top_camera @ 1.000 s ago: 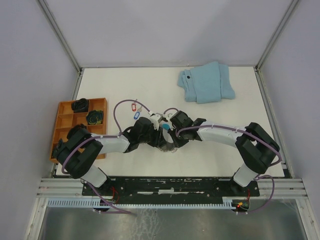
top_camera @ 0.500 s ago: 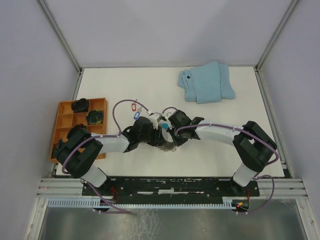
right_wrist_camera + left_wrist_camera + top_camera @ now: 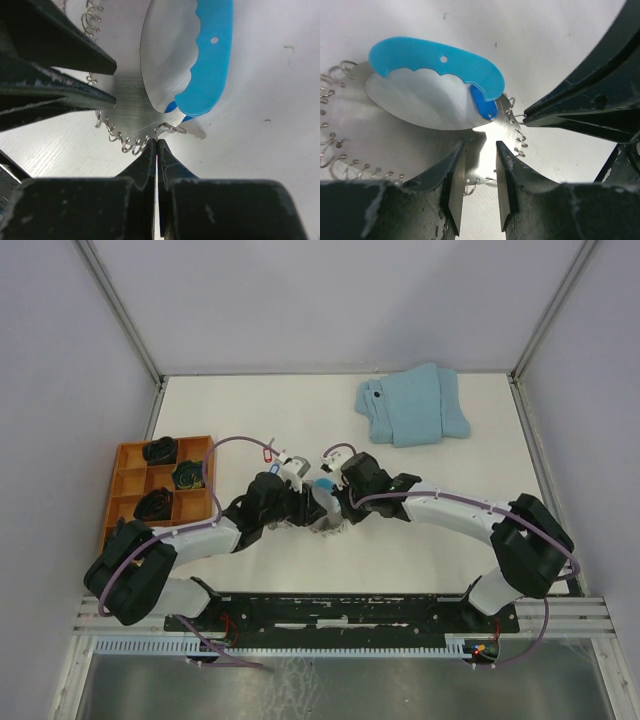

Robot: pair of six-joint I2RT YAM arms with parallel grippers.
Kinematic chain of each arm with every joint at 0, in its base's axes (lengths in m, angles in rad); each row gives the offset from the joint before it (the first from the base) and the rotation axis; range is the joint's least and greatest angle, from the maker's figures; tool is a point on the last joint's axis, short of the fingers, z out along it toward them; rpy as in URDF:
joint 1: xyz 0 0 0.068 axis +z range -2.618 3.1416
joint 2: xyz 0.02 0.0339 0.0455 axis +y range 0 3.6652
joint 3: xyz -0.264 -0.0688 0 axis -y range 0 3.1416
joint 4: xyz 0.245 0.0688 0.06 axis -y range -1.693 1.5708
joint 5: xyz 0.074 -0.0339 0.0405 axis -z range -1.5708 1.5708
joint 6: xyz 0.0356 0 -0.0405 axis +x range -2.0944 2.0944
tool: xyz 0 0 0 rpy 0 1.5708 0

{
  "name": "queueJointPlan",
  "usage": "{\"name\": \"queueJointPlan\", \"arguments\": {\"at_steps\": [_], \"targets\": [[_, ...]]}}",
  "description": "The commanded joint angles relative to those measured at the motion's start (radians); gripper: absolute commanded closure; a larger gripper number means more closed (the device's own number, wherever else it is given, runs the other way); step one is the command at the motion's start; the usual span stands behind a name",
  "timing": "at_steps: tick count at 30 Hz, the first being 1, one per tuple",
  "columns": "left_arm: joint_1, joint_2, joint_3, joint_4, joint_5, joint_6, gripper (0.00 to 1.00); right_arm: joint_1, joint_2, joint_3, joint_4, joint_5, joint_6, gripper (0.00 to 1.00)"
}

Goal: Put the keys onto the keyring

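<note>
The keyring (image 3: pixel 435 62) is a flat oval of metal with a bright blue plastic section and small wire loops round its rim. It is held up off the white table between both arms (image 3: pixel 322 484). My left gripper (image 3: pixel 476 185) stands part open over its near rim, with a strip of metal and a loop showing in the gap. My right gripper (image 3: pixel 157 142) is shut, its tips pinching a thin wire loop at the rim beside the blue section (image 3: pixel 210 60). A key with a red tag (image 3: pixel 268 448) lies beyond the left arm.
An orange compartment tray (image 3: pixel 125 490) holding dark items sits at the left. A folded light-blue cloth (image 3: pixel 412 405) lies at the back right. The two arms meet nose to nose at mid-table, their fingers close together (image 3: pixel 580 110).
My right gripper has closed fully at the keyring's rim. The left arm has swung lower and further left at its elbow, and both grippers sit slightly further from the bases.
</note>
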Motion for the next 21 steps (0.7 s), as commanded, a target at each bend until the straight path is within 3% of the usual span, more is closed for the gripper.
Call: {"name": "queueJointPlan", "arguments": {"at_steps": [1,6,21], "targets": [[0.056,-0.065,-0.007,0.077,0.048,-0.041,0.63,-0.01,-0.081,-0.003,0.1,-0.012,-0.061,1.0],[0.108,-0.122,-0.004,0.072,0.042,-0.06,0.63,-0.031,-0.158,-0.025,0.178,-0.036,-0.095,0.99],[0.109,-0.108,0.108,0.096,0.099,-0.088,0.63,-0.116,-0.348,-0.095,0.444,-0.263,-0.175,0.99]]}}
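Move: The right fingers are already shut on a wire at the near end of the keyring; its middle lies about 3 cm ahead, 4 cm left and 3 cm below that hand, with the cyan part some 6 cm ahead and 3 cm left. From the open left hand, the keyring's middle is about 3 cm ahead, 2 cm right and 3 cm below. About 5 cm below the left hand lie the green-tagged key, 2 cm ahead and 9 left, and the far blue-tagged key, 14 ahead and 10 left. Upward, gathering speed, the right hand goes on raising the pinched keyring by about 14 cm, easing a few centimetres forward while its wrist tilts the fingers some 30 degrees up from their steep downward slant. The left hand, empty and still part open, climbs about half as far beside it and a little forward. ##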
